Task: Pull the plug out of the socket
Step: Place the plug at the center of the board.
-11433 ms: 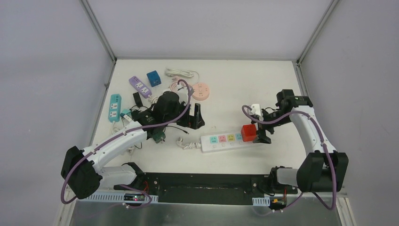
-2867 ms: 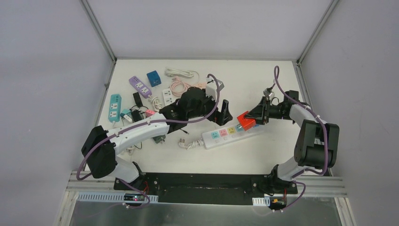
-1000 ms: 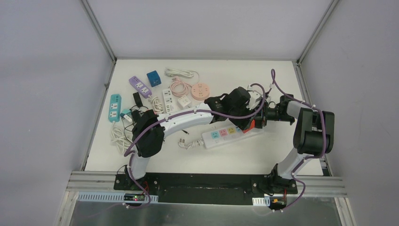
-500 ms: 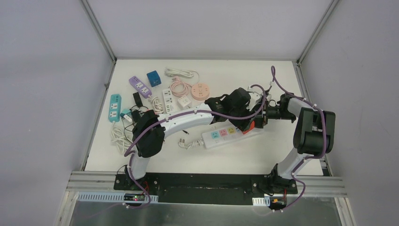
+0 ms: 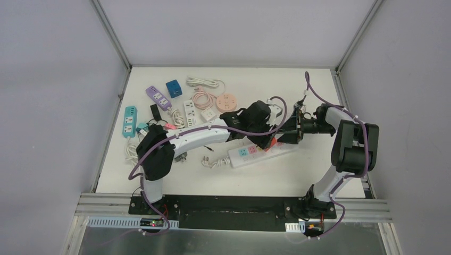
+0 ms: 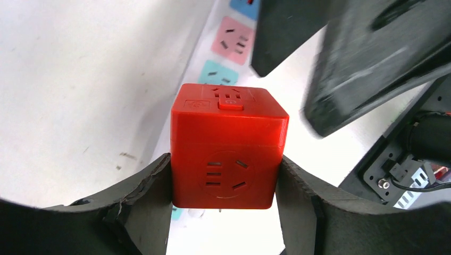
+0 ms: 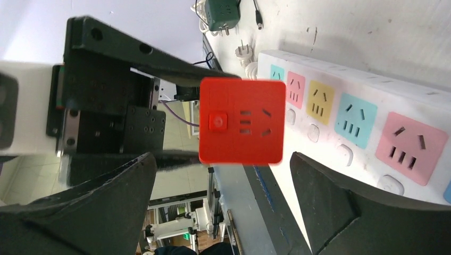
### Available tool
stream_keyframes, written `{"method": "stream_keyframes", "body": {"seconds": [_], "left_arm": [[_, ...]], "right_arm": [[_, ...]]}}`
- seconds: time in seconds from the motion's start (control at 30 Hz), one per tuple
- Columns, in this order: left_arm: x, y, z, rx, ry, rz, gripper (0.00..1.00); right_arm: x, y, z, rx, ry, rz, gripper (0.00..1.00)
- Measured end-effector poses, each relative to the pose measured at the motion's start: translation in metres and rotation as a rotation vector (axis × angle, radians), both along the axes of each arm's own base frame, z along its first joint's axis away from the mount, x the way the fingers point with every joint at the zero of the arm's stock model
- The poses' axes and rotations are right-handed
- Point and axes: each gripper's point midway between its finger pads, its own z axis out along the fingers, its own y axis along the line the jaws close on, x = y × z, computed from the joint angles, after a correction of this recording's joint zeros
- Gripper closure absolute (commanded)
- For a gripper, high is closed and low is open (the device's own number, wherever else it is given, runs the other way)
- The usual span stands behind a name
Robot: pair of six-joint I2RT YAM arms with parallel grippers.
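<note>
The plug is a red cube adapter (image 6: pixel 228 154), and my left gripper (image 6: pixel 226 172) is shut on its two sides. It hangs just above the white power strip (image 6: pixel 232 43), the socket, with a pin showing under it. From above, the plug (image 5: pixel 271 141) sits in the left gripper (image 5: pixel 268 139) over the strip's (image 5: pixel 250 154) right end. My right gripper (image 5: pixel 289 131) faces it from the right, open. In the right wrist view the plug (image 7: pixel 242 121) floats beyond the right gripper (image 7: pixel 223 202), apart from both wide-spread fingers (image 7: pixel 106 212), beside the strip (image 7: pixel 361 127).
Other sockets lie at the back left: a purple strip (image 5: pixel 158 97), a blue cube (image 5: pixel 173 87), a pink round socket (image 5: pixel 230 102), a teal strip (image 5: pixel 130 121) and white cables (image 5: pixel 205 82). A green adapter (image 7: pixel 223 10) lies beyond the strip's cord end.
My right gripper has opened wide and let go of the red plug. The left gripper keeps hold of it and has drawn back slightly to the left.
</note>
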Motion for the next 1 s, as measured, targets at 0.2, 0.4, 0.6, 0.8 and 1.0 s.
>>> {"method": "stream_keyframes", "body": {"seconds": [0.2,0.4,0.6,0.8,1.0], "left_arm": [[0.008,0.037,0.003,0.012,0.002,0.088,1.0],[0.019,0.077,0.006,0.019,-0.006,0.202,1.0],[0.035,0.121,0.0,0.032,0.009,0.329,1.0],[0.048,0.16,-0.01,0.074,0.007,0.451,1.0],[0.054,0.191,-0.019,0.118,0.025,0.549,1.0]], "right_arm": [[0.0,-0.001,0.003,-0.002,-0.021,0.019,0.0],[-0.004,-0.001,0.001,-0.006,-0.02,0.033,0.0],[-0.007,-0.002,-0.001,-0.016,-0.033,0.045,0.0],[-0.006,-0.003,0.0,-0.024,-0.047,0.051,0.0],[-0.006,-0.003,-0.001,-0.027,-0.054,0.054,0.0]]}}
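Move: My left hand holds the red plug. I take it to bare table near the middle, about 21 cm left, 8 cm ahead and 13 cm down. The white strip's middle lies 1 cm left, 3 cm ahead and 12 cm below; its cable plug is 24 cm left and 1 cm back. The white cube adapter stands 25 cm left, 20 cm ahead. From my right hand the bare spot is some 25 cm left, 6 cm ahead. Keeping the red plug pinched in my left fingers, I sweep it about 19 cm to my left, away from my open right gripper and along above the white strip towards the bare table past its cable end. I drift some 5 cm forward, turn the wrist about 30 degrees counter-clockwise, and start sinking slightly in the second half. ##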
